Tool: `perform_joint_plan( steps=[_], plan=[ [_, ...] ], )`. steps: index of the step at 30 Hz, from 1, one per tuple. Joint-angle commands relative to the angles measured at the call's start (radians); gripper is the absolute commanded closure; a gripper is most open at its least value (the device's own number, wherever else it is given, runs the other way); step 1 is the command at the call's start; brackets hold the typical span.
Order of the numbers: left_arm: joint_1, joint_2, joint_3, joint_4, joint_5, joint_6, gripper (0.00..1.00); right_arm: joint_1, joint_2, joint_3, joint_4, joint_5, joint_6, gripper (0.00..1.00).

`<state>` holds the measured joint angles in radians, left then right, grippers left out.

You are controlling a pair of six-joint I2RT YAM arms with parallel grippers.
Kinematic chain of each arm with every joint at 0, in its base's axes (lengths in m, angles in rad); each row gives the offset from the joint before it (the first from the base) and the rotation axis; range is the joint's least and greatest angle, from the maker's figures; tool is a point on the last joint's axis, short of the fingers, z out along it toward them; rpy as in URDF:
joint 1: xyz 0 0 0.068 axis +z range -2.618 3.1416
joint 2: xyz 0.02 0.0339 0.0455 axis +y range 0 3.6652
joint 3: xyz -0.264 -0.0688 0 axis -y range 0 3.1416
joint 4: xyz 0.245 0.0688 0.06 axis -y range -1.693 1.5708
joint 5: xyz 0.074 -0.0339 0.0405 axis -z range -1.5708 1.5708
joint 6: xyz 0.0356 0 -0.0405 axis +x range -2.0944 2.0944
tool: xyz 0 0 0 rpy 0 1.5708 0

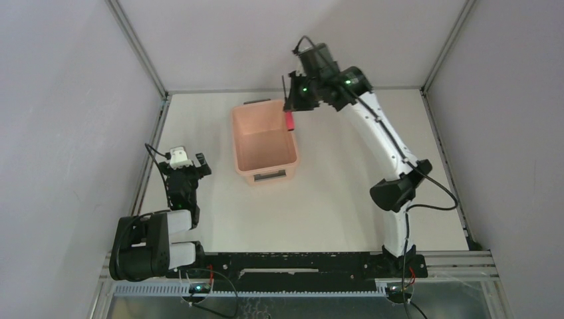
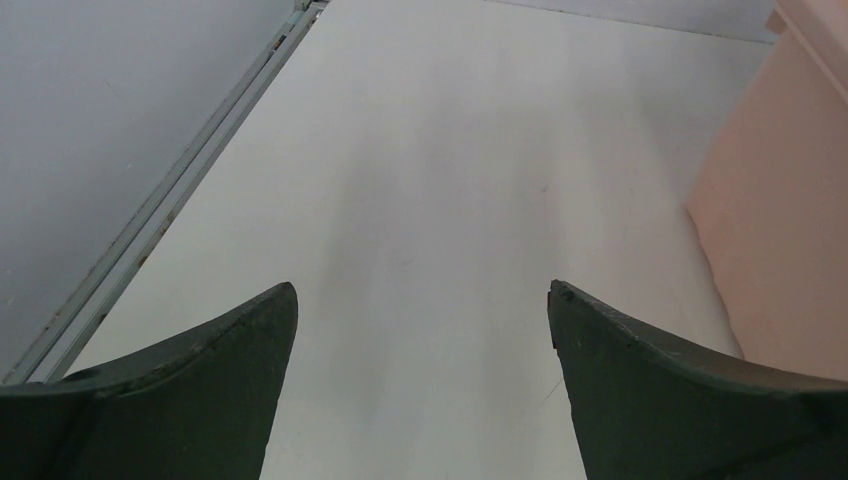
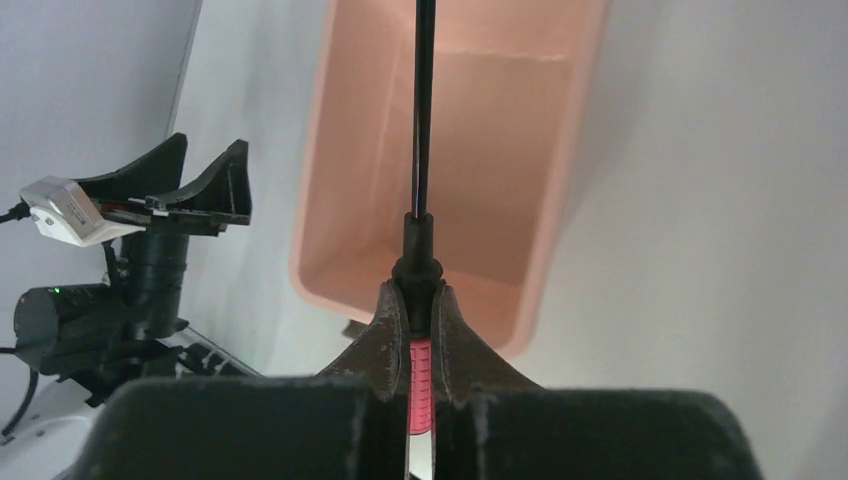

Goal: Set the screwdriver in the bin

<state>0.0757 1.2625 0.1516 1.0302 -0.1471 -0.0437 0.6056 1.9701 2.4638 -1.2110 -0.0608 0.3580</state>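
The salmon-pink bin (image 1: pixel 266 174) stands on the table left of centre. My right gripper (image 1: pixel 290 106) hangs above its far right corner, shut on the screwdriver (image 1: pixel 289 120), whose red handle points down towards the rim. In the right wrist view the fingers (image 3: pixel 385 330) clamp the red handle and black collar of the screwdriver (image 3: pixel 421 380). Its thin black shaft runs forward over the bin (image 3: pixel 330 200), whose inside shows nothing else. My left gripper (image 1: pixel 189 158) sits low to the left of the bin, open. In the left wrist view this gripper (image 2: pixel 422 290) holds nothing, with the bin (image 2: pixel 780 200) at the right edge.
A metal frame rail (image 1: pixel 149 159) runs along the table's left edge close to the left arm. Grey walls enclose the back and sides. The left arm (image 3: pixel 160 200) shows in the right wrist view, to the left of the bin.
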Motion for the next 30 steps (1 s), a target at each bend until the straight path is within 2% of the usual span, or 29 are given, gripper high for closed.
perform_joint_plan(
  steps=[1, 6, 16, 21, 24, 30],
  plan=[
    [-0.007, -0.007, 0.039, 0.030, -0.003, 0.018, 0.00, 0.057, 0.045, -0.039, 0.121, 0.052, 0.185, 1.00],
    [-0.007, -0.006, 0.040, 0.030, -0.004, 0.018, 0.00, 0.144, 0.081, -0.185, 0.240, 0.123, 0.233, 1.00],
    [-0.007, -0.006, 0.039, 0.030, -0.005, 0.018, 0.00, 0.183, 0.272, -0.280, 0.298, 0.216, 0.267, 1.00],
    [-0.007, -0.007, 0.039, 0.030, -0.005, 0.018, 0.00, 0.183, 0.376, -0.273, 0.338, 0.238, 0.272, 1.00],
    [-0.007, -0.006, 0.040, 0.030, -0.004, 0.018, 0.00, 0.184, 0.417, -0.258, 0.337, 0.245, 0.271, 0.93],
    [-0.007, -0.006, 0.040, 0.030, -0.004, 0.018, 0.00, 0.186, 0.416, -0.251, 0.333, 0.243, 0.268, 0.61]
  ],
)
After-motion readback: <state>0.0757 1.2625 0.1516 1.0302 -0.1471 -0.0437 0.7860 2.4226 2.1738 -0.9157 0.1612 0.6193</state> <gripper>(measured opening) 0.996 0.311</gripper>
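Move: The right hand, still gripping the screwdriver, is taking it to the bin, whose middle lies about 10 cm to this hand's left, some 4 cm farther out and roughly 24 cm below. Nothing else stands on the table near it. From the idle left hand the bin is about 29 cm to the right, 7 cm ahead and 2 cm lower. Right hand sinks about 29 cm into the bin, early shifting 9 cm left, then opens around the screwdriver. ##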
